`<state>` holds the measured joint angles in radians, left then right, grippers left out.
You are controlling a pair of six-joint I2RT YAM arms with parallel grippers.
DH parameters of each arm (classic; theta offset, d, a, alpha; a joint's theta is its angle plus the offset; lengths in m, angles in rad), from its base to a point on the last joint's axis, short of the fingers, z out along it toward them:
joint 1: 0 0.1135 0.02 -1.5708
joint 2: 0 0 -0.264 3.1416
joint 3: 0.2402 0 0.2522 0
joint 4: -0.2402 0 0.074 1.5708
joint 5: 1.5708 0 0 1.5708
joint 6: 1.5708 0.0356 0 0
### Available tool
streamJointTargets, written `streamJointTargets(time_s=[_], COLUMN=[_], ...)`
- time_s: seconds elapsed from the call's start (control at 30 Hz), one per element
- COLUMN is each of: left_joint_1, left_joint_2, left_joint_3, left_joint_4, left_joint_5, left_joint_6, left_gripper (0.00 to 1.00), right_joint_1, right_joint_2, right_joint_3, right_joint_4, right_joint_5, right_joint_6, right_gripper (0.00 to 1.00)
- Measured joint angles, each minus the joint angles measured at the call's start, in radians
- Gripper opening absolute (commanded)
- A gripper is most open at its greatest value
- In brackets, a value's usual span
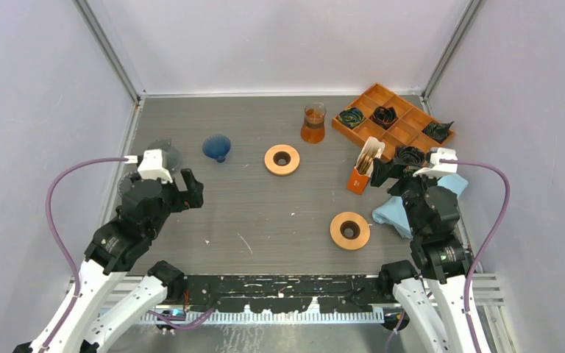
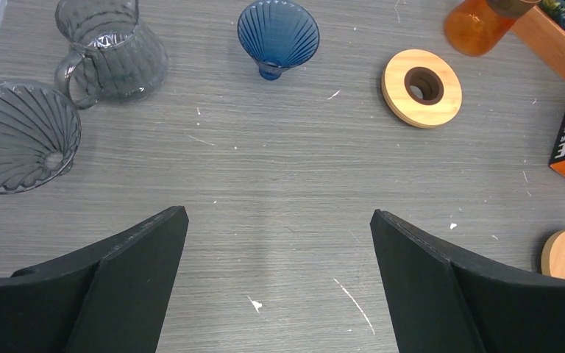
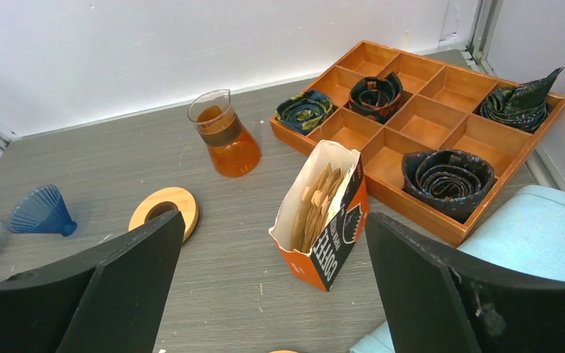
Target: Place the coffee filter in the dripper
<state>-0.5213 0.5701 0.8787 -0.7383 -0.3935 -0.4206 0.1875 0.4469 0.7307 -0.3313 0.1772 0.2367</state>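
Note:
The coffee filters are brown papers standing in an open orange box right of the table's middle. A blue ribbed dripper stands mouth up at the back left, also seen in the left wrist view. A clear glass dripper stands mouth up at the far left. My right gripper hangs open just short of the box, holding nothing. My left gripper is open over bare table, well short of the blue dripper.
A clear glass carafe stands beside the clear dripper. Two wooden rings lie on the table. An amber carafe and a wooden compartment tray sit at the back right. A light blue cloth lies under the right arm.

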Motion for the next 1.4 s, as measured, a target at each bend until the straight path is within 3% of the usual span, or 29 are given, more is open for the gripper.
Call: streamJointTargets(time_s=[0.7, 0.83, 1.13, 1.4], left_joint_1=[0.02, 0.092, 0.381, 0.508], left_joint_2=[0.264, 0.33, 0.481, 0.667], left_joint_3=[0.056, 0.072, 0.152, 0.272], left_joint_4=[0.01, 0.036, 0.117, 0.165], left_joint_5=[-0.055, -0.039, 0.066, 0.095], left_joint_6=[-0.017, -0.017, -0.015, 0.02], left_gripper=[0.99, 0.99, 0.99, 0.97], right_joint_1=[0.0, 0.0, 0.0, 0.016], right_joint_2=[-0.044, -0.043, -0.047, -0.076], right_joint_3=[-0.033, -0.053, -0.091, -0.101], right_joint_4=[0.003, 0.002, 0.013, 0.018], right_joint_5=[-0.02, -0.04, -0.097, -0.101], right_joint_6=[-0.005, -0.011, -0.04, -0.06], right_gripper=[1.0, 1.0, 1.0, 1.0])
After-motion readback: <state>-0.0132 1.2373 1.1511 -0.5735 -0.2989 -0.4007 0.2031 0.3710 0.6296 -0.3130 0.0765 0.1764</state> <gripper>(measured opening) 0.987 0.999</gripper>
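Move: From the left hand, the grey carafe stands about 18 cm ahead, 14 cm to the left and some 19 cm below. The ribbed grey dripper lies roughly 9 cm ahead and 22 cm left, the blue dripper about 21 cm ahead and 3 cm right, both about as low. The filter box is some 12 cm straight ahead of the right hand and 25 cm below; the nearer wooden ring is about 5 cm back and 5 cm left. Reaching with the open left hand, slowly forward and down at first, then faster forward and to the left towards the grey carafe: about 14 cm forward and 9 cm left in all, 3 cm lower, with the wrist turning some 25 degrees counter-clockwise and the fingers tipping further down. The right hand, also open, sinks nearly 3 cm and drifts slightly left behind the filter box. ##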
